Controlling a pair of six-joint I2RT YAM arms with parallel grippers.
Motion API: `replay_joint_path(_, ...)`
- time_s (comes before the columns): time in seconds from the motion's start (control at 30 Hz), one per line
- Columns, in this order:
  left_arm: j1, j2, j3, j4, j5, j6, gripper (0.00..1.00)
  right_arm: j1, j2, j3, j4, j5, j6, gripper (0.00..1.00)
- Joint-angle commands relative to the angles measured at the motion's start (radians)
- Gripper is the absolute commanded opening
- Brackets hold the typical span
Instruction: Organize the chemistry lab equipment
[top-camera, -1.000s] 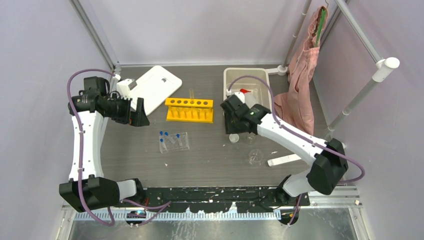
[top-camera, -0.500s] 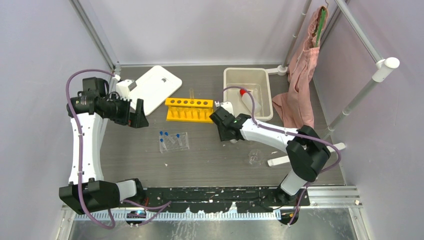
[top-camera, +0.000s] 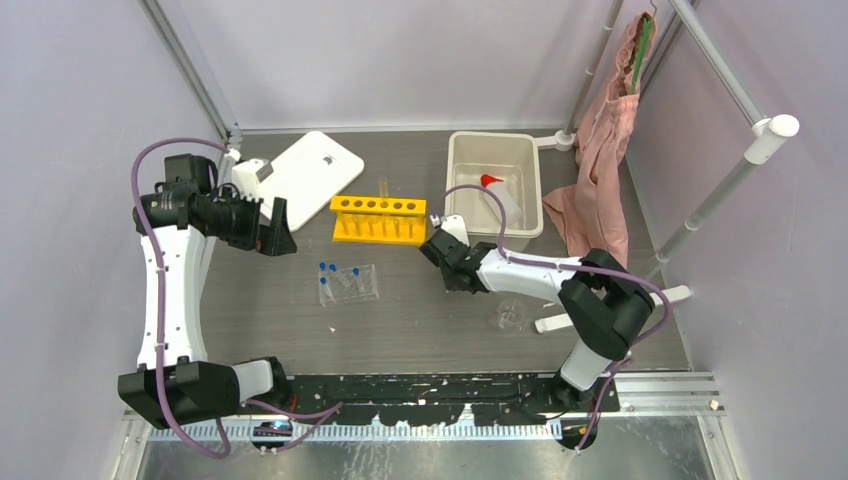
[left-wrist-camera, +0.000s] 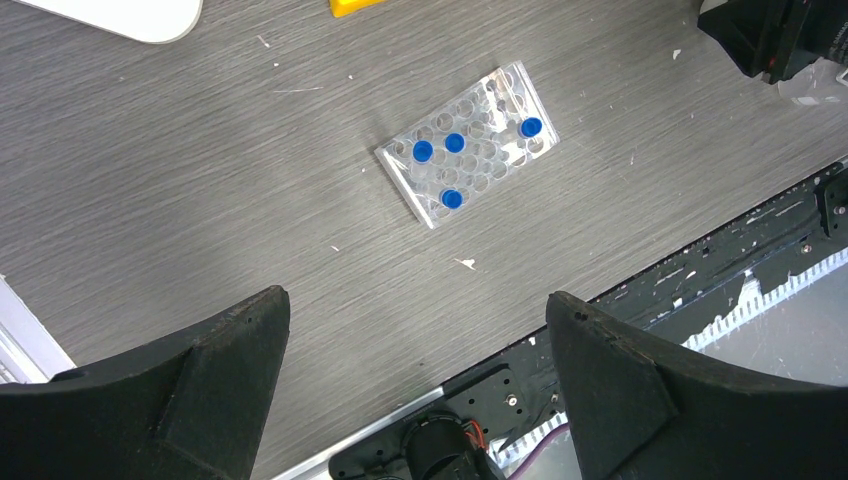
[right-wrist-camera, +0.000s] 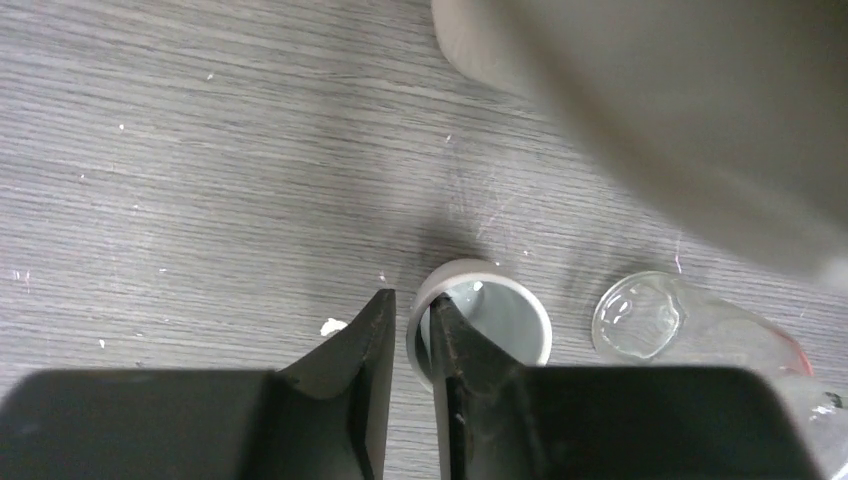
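Observation:
In the right wrist view my right gripper straddles the left wall of the tiny white cup. One finger is inside the cup against the wall, and the other is outside with a thin slit left, so the jaws are narrow but still open. A small glass beaker lies just right of the cup. From above, the right gripper covers the cup. My left gripper hangs wide open and empty above bare table, left of the clear tray of blue-capped vials. The yellow rack holds one glass tube.
The white squeeze bottle lies in the white bin behind the right arm. Another glass beaker sits beside the white pole stand's foot. A white flat lid is at back left, and a pink cloth hangs at right.
The right gripper dropped over the cup and narrowed its jaws round the wall. The left arm stayed still.

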Motion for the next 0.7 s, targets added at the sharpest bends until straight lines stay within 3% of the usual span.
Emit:
replay_joint_path(0.0,0.005,-0.023,0.039,-0.001,0.011,0.007,1.00,0.033,-0.027,-0.029,0.029,0.038,0.016,0.18)
replay_joint_path(0.1,0.004,-0.028,0.039,-0.004,0.010,0.010,1.00,0.066,-0.066,-0.033,0.016,0.035,0.020,0.01)
replay_joint_path(0.27,0.005,-0.031,0.043,-0.010,0.011,0.015,1.00,0.084,-0.195,0.046,-0.127,-0.003,0.034,0.01)
replay_joint_path(0.43,0.005,-0.029,0.047,-0.018,0.021,0.023,1.00,0.083,-0.320,0.236,-0.304,-0.065,0.031,0.01)
replay_joint_path(0.53,0.004,-0.026,0.050,-0.020,0.031,0.024,1.00,0.072,-0.307,0.420,-0.426,-0.032,0.001,0.01)
replay_joint_path(0.67,0.005,-0.017,0.054,-0.017,0.039,0.021,1.00,-0.035,-0.204,0.666,-0.523,-0.018,-0.056,0.01)
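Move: The small white cup stands at the right hand, its middle about 2 cm right of and 1 cm below the fingertips, which already straddle its left wall. The glass beaker lies some 9 cm to the right and level with it, the glass flask roughly 10 cm right and 8 cm back. The cream tub's middle is about 17 cm ahead and 7 cm right. From the idle left hand the cup is about 38 cm to the right, 2 cm ahead and 22 cm below. Nearly in place at first, the right fingers close and pinch the cup's left wall, one finger inside the cup. Then the hand draws back about 3 cm while starting to lift, climbs fast to some 21 cm higher, easing a few centimetres left and swinging forward again, as the wrist rolls its left side up and tips the fingers outward, some 20 degrees in all. ##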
